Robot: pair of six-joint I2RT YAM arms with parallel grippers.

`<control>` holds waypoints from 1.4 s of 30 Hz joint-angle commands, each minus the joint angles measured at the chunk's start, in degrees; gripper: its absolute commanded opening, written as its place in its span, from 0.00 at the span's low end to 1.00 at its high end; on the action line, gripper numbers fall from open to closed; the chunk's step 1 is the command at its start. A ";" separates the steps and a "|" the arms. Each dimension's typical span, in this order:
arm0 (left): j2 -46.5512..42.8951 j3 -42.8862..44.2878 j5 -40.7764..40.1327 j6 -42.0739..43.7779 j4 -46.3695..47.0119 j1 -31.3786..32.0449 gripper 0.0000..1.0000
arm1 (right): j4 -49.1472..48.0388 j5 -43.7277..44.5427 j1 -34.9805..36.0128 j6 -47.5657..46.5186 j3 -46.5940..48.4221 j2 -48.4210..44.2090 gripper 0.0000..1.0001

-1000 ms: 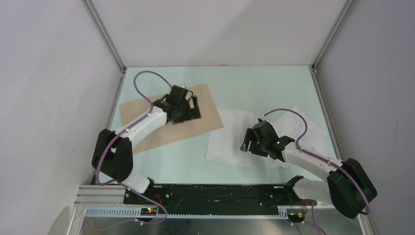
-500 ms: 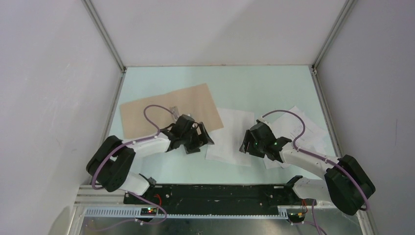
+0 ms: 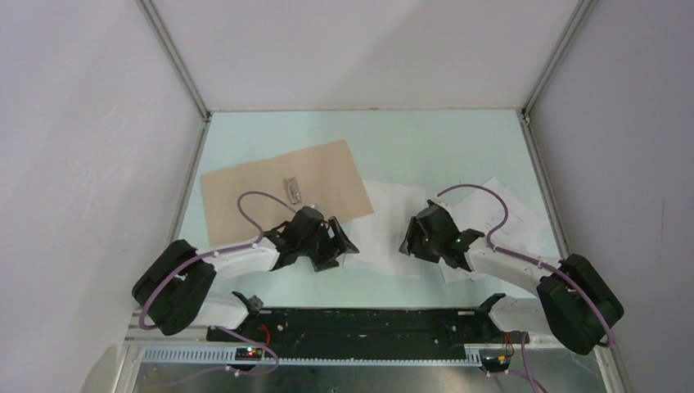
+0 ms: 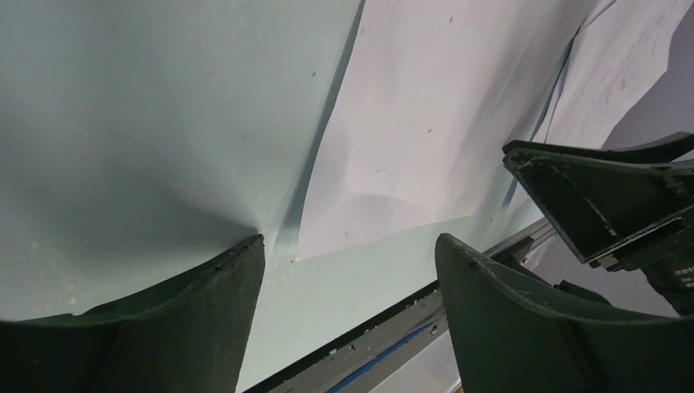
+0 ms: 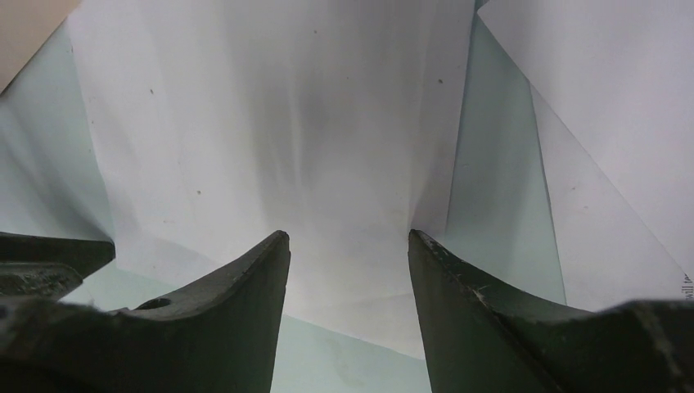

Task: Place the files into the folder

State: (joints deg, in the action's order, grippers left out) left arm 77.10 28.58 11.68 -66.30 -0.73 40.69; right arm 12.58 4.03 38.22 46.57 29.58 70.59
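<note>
The folder (image 3: 270,195) lies open and flat at the far left, with a metal clip (image 3: 292,189) on it; its corner shows in the right wrist view (image 5: 24,20). A blank white sheet (image 3: 383,225) lies mid-table, partly under the folder's right edge. More sheets (image 3: 506,219), some printed, lie overlapped at the right. My left gripper (image 3: 342,246) is open and empty, low over the table at this sheet's near-left corner (image 4: 299,255). My right gripper (image 3: 406,246) is open over the sheet's near-right part (image 5: 270,123), with its fingertips close to the paper.
The black base rail (image 3: 360,321) runs along the near edge. The two grippers face each other across the middle sheet; the right one shows in the left wrist view (image 4: 606,205). Enclosure walls stand on the left, right and far sides.
My left arm has drawn back from over the folder to the near-left corner of the middle sheet. My right gripper has stayed almost in place over that sheet.
</note>
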 commanded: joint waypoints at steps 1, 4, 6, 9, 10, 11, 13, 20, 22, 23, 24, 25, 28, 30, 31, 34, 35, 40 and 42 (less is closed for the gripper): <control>0.21 -1.02 -1.64 -0.78 -5.35 1.36 0.83 | -2.73 0.17 0.48 1.04 -1.26 1.21 0.60; 2.53 -0.11 -0.33 -1.36 -4.37 2.54 0.83 | -3.15 0.02 0.48 1.07 -1.28 1.92 0.59; 2.90 0.19 -0.10 -2.31 -3.59 2.81 0.83 | -3.25 0.02 0.51 1.07 -1.28 2.19 0.59; 3.04 -0.01 -0.73 -4.09 -2.26 2.91 0.83 | -3.57 -0.23 0.51 1.07 -1.28 2.71 0.59; 3.07 -0.14 -0.92 -4.67 -1.82 2.95 0.82 | -3.68 -0.33 0.53 1.07 -1.28 2.80 0.59; 3.02 -0.35 -1.07 -5.62 -1.11 2.93 0.81 | -3.92 -0.47 0.52 1.00 -1.28 2.93 0.59; 2.34 -0.91 -1.78 -7.36 0.15 2.91 0.78 | -4.04 -0.66 0.46 0.99 -1.28 3.10 0.59; -0.78 0.01 -4.62 -8.87 1.29 2.83 0.66 | -3.82 -0.69 0.46 0.90 -1.33 2.98 0.59; -0.70 0.29 -4.89 -9.21 2.42 2.86 0.62 | -3.80 -0.63 0.51 0.94 -1.29 2.86 0.59; -0.43 0.31 -4.80 -9.55 3.00 2.94 0.60 | -3.75 -0.62 0.51 0.86 -1.33 2.79 0.59; -0.31 0.33 -4.77 -9.94 3.27 2.92 0.59 | -3.76 -0.61 0.51 0.89 -1.39 2.75 0.59; -0.14 0.29 -4.61 -10.23 3.87 2.89 0.57 | -3.82 -0.61 0.47 0.93 -1.49 2.66 0.59; -0.18 -0.04 -4.56 -11.46 5.21 2.87 0.55 | -3.92 -0.68 0.49 0.98 -1.75 2.44 0.59; -0.23 -0.24 -4.65 -12.11 6.15 2.89 0.55 | -3.98 -0.63 0.52 1.03 -1.87 2.37 0.59; 0.04 -0.17 -4.50 -12.28 6.38 2.86 0.55 | -4.02 -0.66 0.49 1.05 -1.89 2.32 0.59; 1.10 0.42 -3.62 -12.99 7.29 2.88 0.50 | -3.94 -0.73 0.40 1.09 -1.89 2.01 0.59; 1.69 0.51 -3.43 -13.16 7.35 2.90 0.48 | -3.82 -0.76 0.34 1.08 -1.85 1.79 0.59; 3.44 0.29 -1.89 -15.14 7.14 2.98 0.26 | -1.67 -0.54 -0.70 0.86 -1.90 -1.23 0.59; 3.66 0.12 -1.69 -15.32 6.31 2.99 0.23 | -0.50 -0.39 -1.24 0.74 -1.90 -3.21 0.60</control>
State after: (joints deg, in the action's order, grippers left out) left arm 79.99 28.58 8.91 -79.66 5.28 43.24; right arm 8.64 3.29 37.93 46.94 28.49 70.85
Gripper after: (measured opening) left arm 0.261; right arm 0.592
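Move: The white sheet's near left corner lies just under the left hand's open fingers, about 1 cm back, 1 cm left and 2 cm below; the sheet's middle is some 10 cm ahead and 12 cm right of that hand. The open folder's middle is about 20 cm ahead and 17 cm left, the metal clip 21 cm ahead and 15 cm left. From the right hand the sheet's middle is about 7 cm ahead and 8 cm left, the paper pile 7 cm ahead and 21 cm right. Low over the table, the left hand gathers the sheet's near left corner, easing back and right about 1 cm, then forward about 2 cm and farther right with a slight lift and late dip, turning some 10 degrees counter-clockwise as its wide-open fingers close most of the way around the corner. The right hand stays low on the sheet's right near part, half-open fingertips resting on it, creeping forward-left about 1.5 cm, then starting back. ##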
